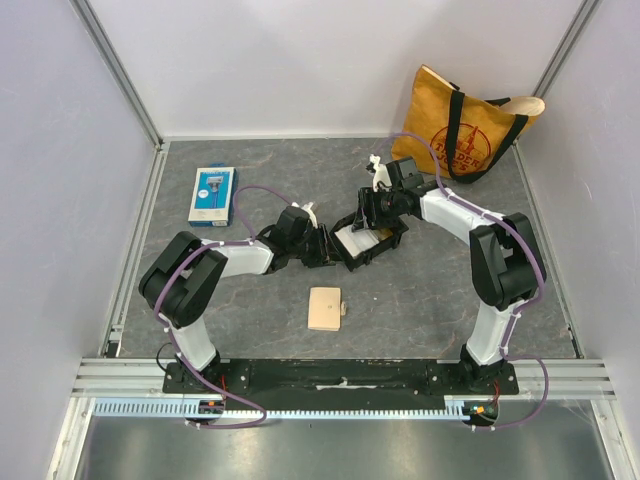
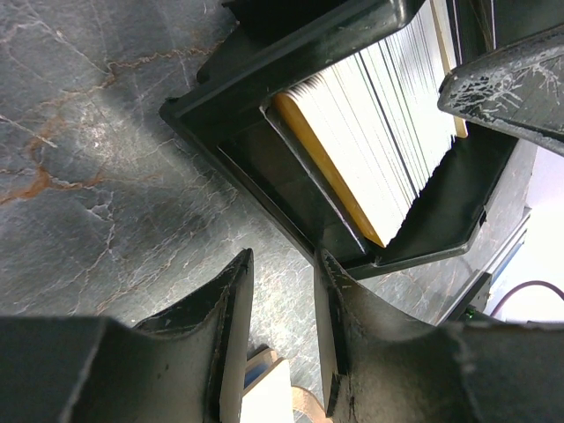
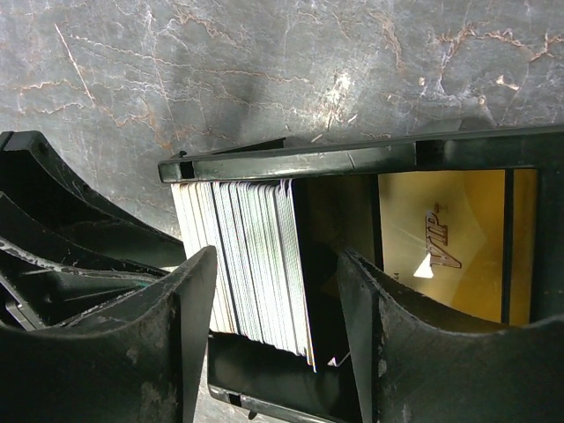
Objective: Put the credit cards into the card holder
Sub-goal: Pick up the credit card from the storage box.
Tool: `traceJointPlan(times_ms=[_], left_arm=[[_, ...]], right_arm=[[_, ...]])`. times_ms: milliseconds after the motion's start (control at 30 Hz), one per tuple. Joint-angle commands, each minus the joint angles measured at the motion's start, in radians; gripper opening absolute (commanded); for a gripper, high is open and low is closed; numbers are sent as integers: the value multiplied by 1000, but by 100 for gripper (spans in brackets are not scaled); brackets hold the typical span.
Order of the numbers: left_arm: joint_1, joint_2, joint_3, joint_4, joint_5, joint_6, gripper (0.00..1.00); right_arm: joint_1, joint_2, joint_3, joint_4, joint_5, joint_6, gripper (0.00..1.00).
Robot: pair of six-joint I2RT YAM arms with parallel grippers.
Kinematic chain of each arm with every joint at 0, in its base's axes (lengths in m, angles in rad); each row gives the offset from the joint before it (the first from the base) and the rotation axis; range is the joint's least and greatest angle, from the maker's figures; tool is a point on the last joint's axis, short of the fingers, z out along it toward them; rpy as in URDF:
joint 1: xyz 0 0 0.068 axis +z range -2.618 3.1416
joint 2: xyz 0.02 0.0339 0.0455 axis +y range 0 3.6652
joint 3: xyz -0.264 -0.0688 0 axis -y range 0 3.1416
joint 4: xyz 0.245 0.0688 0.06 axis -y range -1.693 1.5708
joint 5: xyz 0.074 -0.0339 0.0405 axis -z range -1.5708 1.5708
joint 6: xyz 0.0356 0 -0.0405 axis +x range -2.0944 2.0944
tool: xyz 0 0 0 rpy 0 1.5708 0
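The credit cards [image 1: 358, 240] stand on edge as a thick stack in a small black tray [image 1: 383, 243] at mid-table. In the right wrist view my right gripper [image 3: 278, 256] is open, its fingers to either side of the stack [image 3: 256, 256], with a gap on the right side. A gold card [image 3: 449, 247] lies flat in the tray beside the stack. My left gripper [image 2: 284, 260] is partly open and holds nothing; it sits at the tray's near-left corner [image 2: 189, 115]. The tan card holder [image 1: 325, 308] lies flat nearer the arm bases, apart from both grippers.
A blue-and-white retail package [image 1: 212, 195] lies at the back left. A yellow tote bag [image 1: 470, 130] with black handles leans in the back right corner. Pale walls enclose the table on three sides.
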Motion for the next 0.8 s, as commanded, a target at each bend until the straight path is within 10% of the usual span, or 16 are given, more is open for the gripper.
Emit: traceJointPlan(times_ms=[0, 767], left_arm=[[6, -12, 33, 33, 26, -11, 40], [9, 0, 39, 33, 35, -11, 40]], right_arm=[[2, -31, 29, -17, -41, -3, 63], [-13, -14, 53, -29, -29, -6, 29]])
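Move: The stack of credit cards in the storage box sits just past my right fingertips: its middle is about 2 cm left, 2 cm back and 3 cm lower. In the same box the gold VIP card lies some 5 cm to this hand's right, 5 cm lower. The card holder is roughly 20 cm back and 10 cm left of it. From my left hand, by the box's near-left end, the stack is about 4 cm ahead and 6 cm right. I hold my right hand almost in place over the box, letting it drift right by under 1 cm, and draw its fingers together from about two-thirds open to under a third, around the last cards at the VIP-card end of the stack. No wrist turn; a firm pinch on a card can't be seen. ##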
